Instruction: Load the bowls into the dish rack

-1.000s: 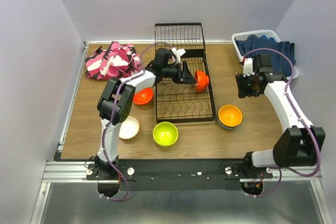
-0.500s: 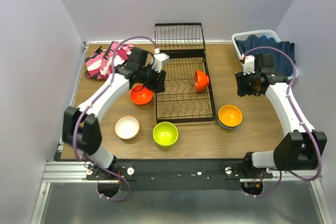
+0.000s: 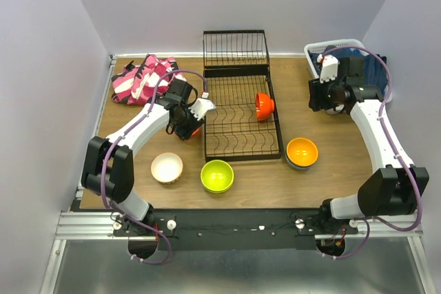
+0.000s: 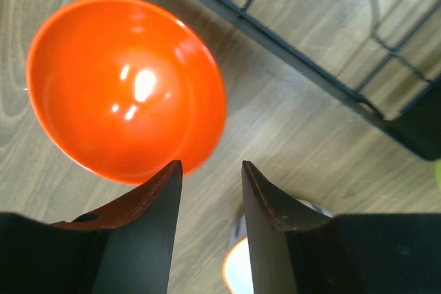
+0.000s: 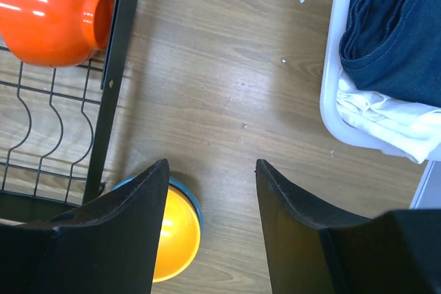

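The black wire dish rack (image 3: 238, 135) stands mid-table, and one red-orange bowl (image 3: 264, 106) lies on its side among the tines at the right. A second red-orange bowl (image 4: 124, 87) sits upright on the wood just left of the rack. My left gripper (image 4: 211, 164) hovers open at that bowl's near rim, with nothing between the fingers; the top view shows it as the left gripper (image 3: 187, 123). A cream bowl (image 3: 167, 167) and a lime bowl (image 3: 216, 175) rest near the front. An orange bowl nested in a blue one (image 3: 302, 152) sits right of the rack. My right gripper (image 5: 210, 166) hangs open and empty over bare wood.
A white basket (image 3: 315, 51) holding dark blue cloth (image 5: 400, 25) stands at the back right, close to my right wrist. A pink patterned cloth (image 3: 145, 77) lies at the back left. The rack's upright wire section (image 3: 236, 47) rises at the far end.
My left gripper has drawn back from the rack, leaving the red-orange bowl there, and swung left over the bowl beside the rack. The right gripper drifted slightly towards the basket.
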You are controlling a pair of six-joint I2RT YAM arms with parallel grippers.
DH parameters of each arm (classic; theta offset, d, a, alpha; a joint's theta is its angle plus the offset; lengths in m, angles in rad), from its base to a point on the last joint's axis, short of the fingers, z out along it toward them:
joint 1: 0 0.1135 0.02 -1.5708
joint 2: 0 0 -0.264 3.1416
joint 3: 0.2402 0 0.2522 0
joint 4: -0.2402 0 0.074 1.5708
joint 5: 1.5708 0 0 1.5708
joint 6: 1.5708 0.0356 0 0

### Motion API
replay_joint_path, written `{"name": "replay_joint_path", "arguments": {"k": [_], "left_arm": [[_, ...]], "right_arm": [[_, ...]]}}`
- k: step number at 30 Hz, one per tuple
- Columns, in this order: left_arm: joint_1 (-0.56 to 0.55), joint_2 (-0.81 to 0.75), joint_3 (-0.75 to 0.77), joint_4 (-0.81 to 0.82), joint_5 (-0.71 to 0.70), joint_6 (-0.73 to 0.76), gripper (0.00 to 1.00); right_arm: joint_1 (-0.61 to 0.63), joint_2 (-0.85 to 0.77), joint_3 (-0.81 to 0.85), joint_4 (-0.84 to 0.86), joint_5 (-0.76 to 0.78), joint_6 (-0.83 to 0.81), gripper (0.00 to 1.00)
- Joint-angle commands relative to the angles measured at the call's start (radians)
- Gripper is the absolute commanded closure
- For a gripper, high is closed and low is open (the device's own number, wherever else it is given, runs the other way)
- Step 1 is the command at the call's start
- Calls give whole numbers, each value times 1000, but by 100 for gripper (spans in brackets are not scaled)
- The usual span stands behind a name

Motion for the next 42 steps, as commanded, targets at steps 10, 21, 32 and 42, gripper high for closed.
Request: {"name": "replay_joint_path", "arguments": {"k": [10, 21, 32, 42], "left_arm": [[-5, 82, 0, 71, -54, 24, 73], [-5, -24, -80, 118, -53, -12, 100], [-5, -147, 168, 8, 145, -82, 100], [-8, -113, 115, 381, 774, -529, 100]], "right_arm": [[-8, -62, -40, 29, -39, 34, 37], [-6, -65, -51, 33, -32, 40, 37], [-6, -53, -47, 38, -5, 51, 37], [-6, -51, -31, 27, 38, 54, 37]]}}
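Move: The red-orange bowl on the table lies about 5 cm ahead of the left hand, 2 cm to its right and 4 cm below. The dish rack's middle is some 19 cm right and 7 cm ahead. The white bowl sits about 9 cm back and 5 cm left, the green bowl 12 cm back and 11 cm right. From the right hand, the red-orange bowl is roughly 45 cm left, 2 cm back, 15 cm below. Left hand dips, pinches the bowl's near rim, raises it some 18 cm and swings right, tilting 30 degrees. ##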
